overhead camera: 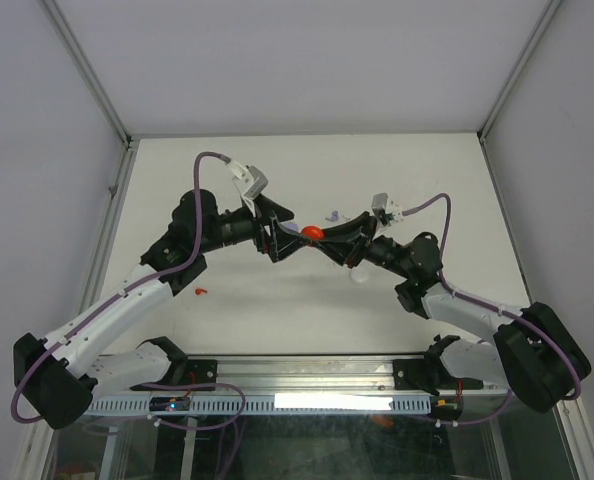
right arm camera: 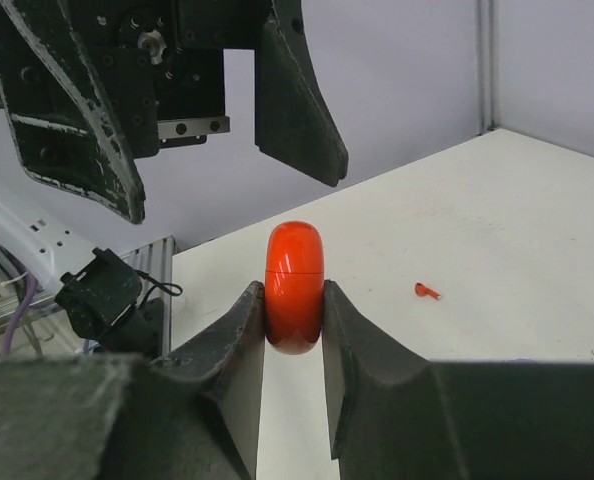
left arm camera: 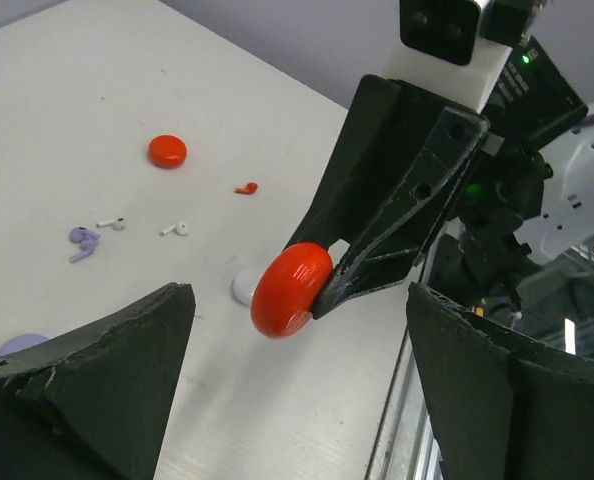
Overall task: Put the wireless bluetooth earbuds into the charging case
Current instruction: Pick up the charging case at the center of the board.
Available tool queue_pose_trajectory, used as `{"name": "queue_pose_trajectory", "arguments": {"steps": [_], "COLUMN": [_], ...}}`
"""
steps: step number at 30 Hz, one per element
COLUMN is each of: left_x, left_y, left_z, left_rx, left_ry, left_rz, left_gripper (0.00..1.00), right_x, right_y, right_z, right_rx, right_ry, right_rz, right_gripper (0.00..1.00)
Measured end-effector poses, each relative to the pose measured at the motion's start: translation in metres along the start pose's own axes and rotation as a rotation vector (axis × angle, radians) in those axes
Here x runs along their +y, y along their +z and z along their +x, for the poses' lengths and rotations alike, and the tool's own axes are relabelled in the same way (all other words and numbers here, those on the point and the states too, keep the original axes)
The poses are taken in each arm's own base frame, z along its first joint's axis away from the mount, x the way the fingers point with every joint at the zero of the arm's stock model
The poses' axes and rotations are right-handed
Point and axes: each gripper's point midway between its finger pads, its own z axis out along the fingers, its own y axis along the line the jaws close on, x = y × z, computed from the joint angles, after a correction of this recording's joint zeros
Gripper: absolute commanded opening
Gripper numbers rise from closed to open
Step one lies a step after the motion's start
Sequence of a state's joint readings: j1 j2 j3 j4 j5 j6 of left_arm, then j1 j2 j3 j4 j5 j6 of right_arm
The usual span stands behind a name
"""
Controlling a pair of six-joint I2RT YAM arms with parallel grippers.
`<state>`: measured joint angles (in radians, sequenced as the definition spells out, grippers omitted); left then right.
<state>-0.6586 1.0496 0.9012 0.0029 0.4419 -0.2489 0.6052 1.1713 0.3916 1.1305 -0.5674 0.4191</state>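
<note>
A closed, glossy red charging case (right arm camera: 295, 285) stands on edge between my right gripper's (right arm camera: 294, 300) fingers, which are shut on it above the table. In the top view the case (overhead camera: 312, 232) hangs between both arms. My left gripper (left arm camera: 299, 340) is open, its fingers spread wide on either side of the case (left arm camera: 291, 289) without touching it. On the table lie a red earbud (left arm camera: 245, 188), two white earbuds (left arm camera: 174, 229) and lilac earbuds (left arm camera: 83, 240). One red earbud (overhead camera: 201, 292) lies near the left arm, also seen from the right wrist as a red earbud (right arm camera: 427, 291).
A red disc (left arm camera: 167, 151), a white disc (left arm camera: 245, 285) and a lilac disc (left arm camera: 22, 345) rest on the white table. The metal rail (overhead camera: 307, 375) runs along the near edge. Enclosure walls stand on three sides.
</note>
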Motion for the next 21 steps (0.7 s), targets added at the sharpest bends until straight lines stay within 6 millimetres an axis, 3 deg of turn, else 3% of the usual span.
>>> {"name": "queue_pose_trajectory", "arguments": {"steps": [9,21], "left_x": [-0.015,-0.021], "left_y": [0.001,-0.002], "left_z": [0.02,0.02], "left_rx": [0.084,0.091], "left_ry": [0.012,0.019], "left_rz": [0.133,0.192], "left_gripper": [0.7,0.43], "right_x": [0.019,0.037], "right_y": [0.003,0.002], "right_z": [-0.005,-0.011], "right_rx": [0.017,0.01], "right_ry": [0.046,0.073], "right_rz": [-0.093,-0.179], "right_gripper": [0.05,0.05]}}
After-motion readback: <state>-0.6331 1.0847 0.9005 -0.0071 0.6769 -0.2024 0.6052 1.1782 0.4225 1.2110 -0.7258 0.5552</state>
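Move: The red charging case, held in the right fingertips, lies about 4 cm to the right of the left hand, 1 cm ahead and 4 cm below it. For the right hand, the left fingers are some 6 cm to the left, level fore and aft, and 4 cm above. From the left hand, the white case on the table lies roughly 19 cm right and 8 cm ahead, the purple case roughly 18 cm straight ahead, both about 28 cm below. Half closing, the left fingers ease back 3 cm towards the case, which the right hand brings back and up 3–4 cm. ##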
